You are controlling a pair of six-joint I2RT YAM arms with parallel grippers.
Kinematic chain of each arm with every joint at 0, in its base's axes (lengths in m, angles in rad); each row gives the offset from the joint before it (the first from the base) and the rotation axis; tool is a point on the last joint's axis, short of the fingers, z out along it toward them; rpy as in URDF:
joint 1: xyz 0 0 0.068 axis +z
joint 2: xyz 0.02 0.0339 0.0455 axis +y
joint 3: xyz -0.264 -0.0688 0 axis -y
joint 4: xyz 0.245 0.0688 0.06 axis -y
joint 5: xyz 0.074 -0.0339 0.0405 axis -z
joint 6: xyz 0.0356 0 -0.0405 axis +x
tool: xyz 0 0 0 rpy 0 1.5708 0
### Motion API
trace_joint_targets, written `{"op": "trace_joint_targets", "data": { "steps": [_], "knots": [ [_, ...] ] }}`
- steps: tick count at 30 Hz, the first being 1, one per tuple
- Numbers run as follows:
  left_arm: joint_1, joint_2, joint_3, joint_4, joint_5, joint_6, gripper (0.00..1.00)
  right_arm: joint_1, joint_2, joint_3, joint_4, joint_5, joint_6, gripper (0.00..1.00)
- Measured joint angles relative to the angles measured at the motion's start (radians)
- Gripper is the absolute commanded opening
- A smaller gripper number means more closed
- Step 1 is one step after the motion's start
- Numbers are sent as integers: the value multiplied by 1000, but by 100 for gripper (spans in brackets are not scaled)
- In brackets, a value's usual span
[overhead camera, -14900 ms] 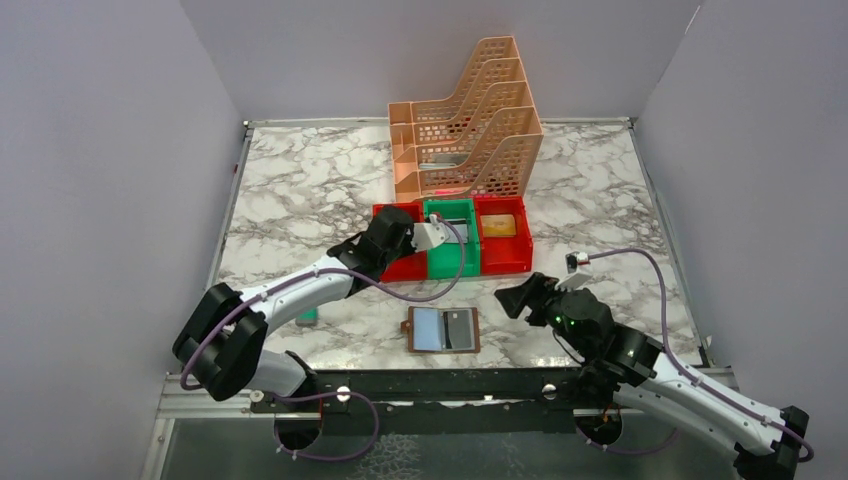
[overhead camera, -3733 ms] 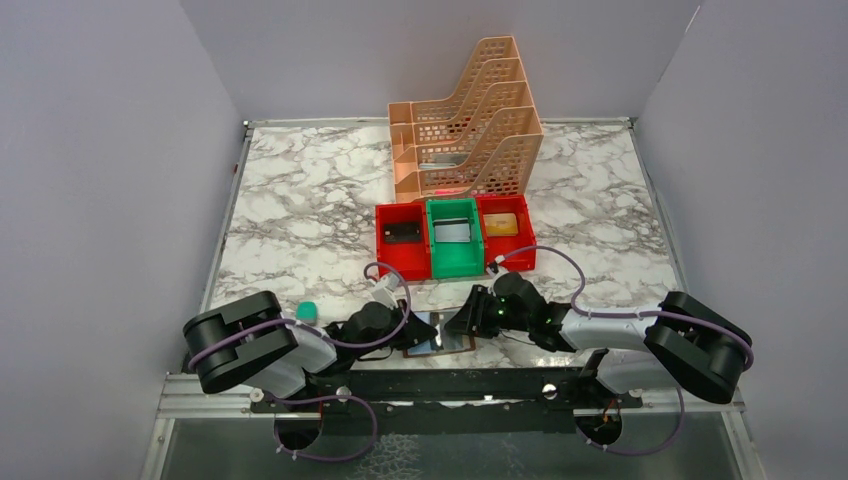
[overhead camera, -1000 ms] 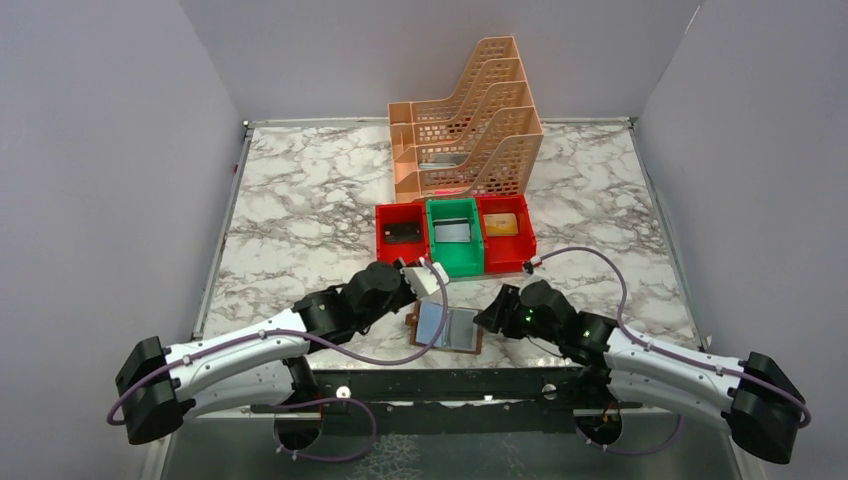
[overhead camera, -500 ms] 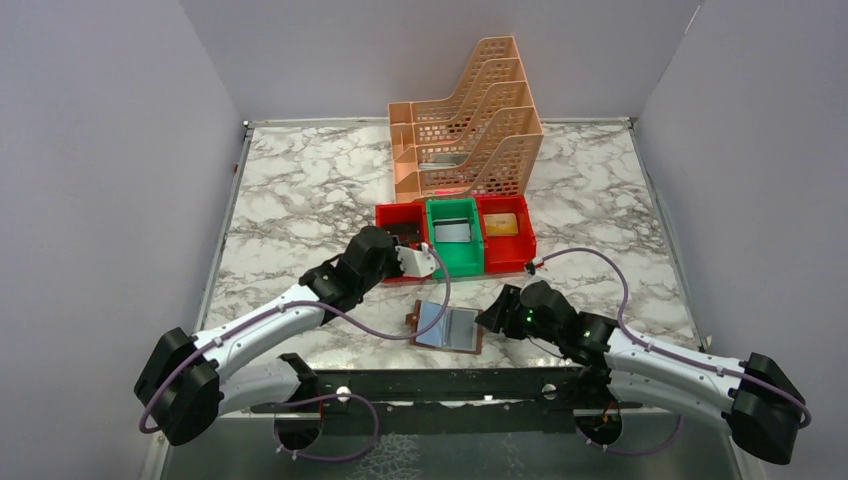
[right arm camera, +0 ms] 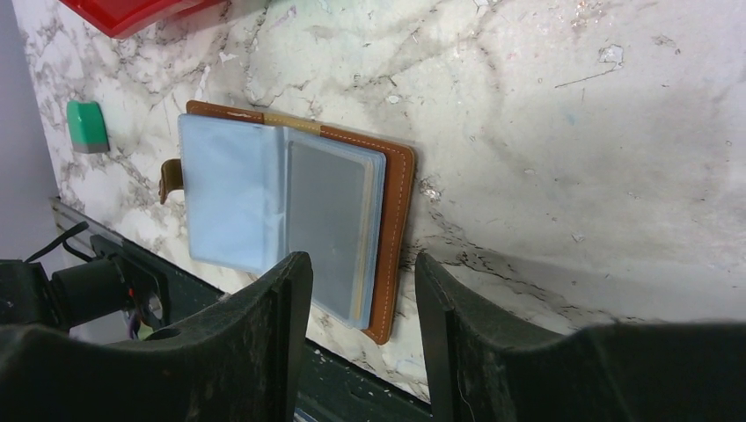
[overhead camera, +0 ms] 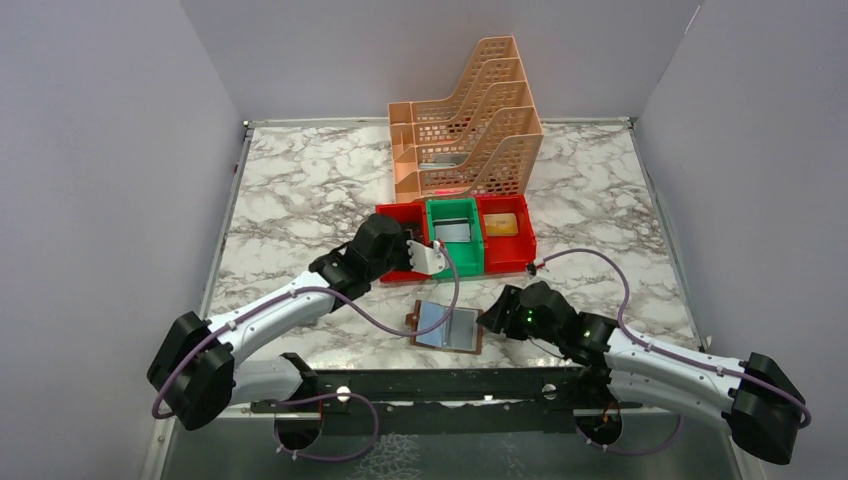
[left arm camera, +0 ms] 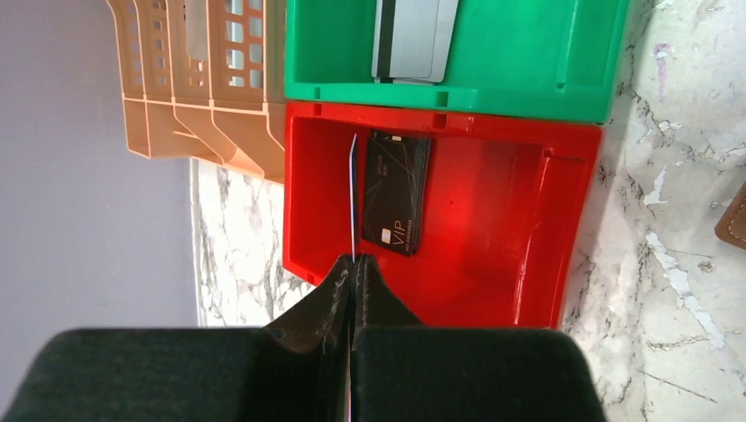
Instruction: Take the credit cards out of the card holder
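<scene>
The brown card holder (overhead camera: 448, 327) lies open on the marble near the front edge, its grey-blue pockets (right arm camera: 229, 193) facing up. A grey credit card (right arm camera: 324, 220) shows inside the right pocket. My left gripper (left arm camera: 354, 261) is shut on a thin credit card (left arm camera: 353, 198), seen edge-on above the left red bin (left arm camera: 519, 229), where a black VIP card (left arm camera: 398, 192) lies flat. My right gripper (right arm camera: 362, 264) is open, hovering just over the holder's right edge without gripping it. From above, the left gripper (overhead camera: 432, 256) is at the bins and the right gripper (overhead camera: 492, 318) is beside the holder.
A green bin (left arm camera: 528, 70) holding grey cards (left arm camera: 413, 40) stands between two red bins; the right one (overhead camera: 500, 224) holds a yellowish card. An orange file rack (overhead camera: 465, 120) stands behind them. A small green object (right arm camera: 86, 126) lies left of the holder.
My left arm has carried the card from above the holder back to the left red bin. The right arm has come down to the holder's right edge.
</scene>
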Motion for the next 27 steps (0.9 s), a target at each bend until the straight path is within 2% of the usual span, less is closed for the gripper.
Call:
{"op": "trace_joint_targets", "data": {
  "steps": [11,20,27],
  "knots": [
    [55,137,31,6,21,29,0,0,0,0,-19,4,0,54],
    [94,214,21,118,23,56,0,0,-21,0,-38,25,0,56],
    [124,293,23,146,64,61,0,0,-21,0,-44,40,0,57]
  ]
}}
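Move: My left hand already has a card pinched on edge, over the near left part of the red tray. The black VIP cards it is heading for lie on the tray floor, about 5 cm ahead of that hand, 3 cm to its right and 12 cm below. The green tray's middle is some 15 cm to its right and 4 cm ahead. The open card holder is about 16 cm back and 14 cm right. From my right hand the black cards are roughly 19 cm ahead, 20 cm left and slightly lower. I lower my left hand about 7 cm into the left red tray while reaching roughly 4.5 cm forward, bringing the pinched card down towards the black VIP cards. The descent eases midway as I keep going forward, then I sink again; my fingers stay shut on the card and the wrist hardly turns. ##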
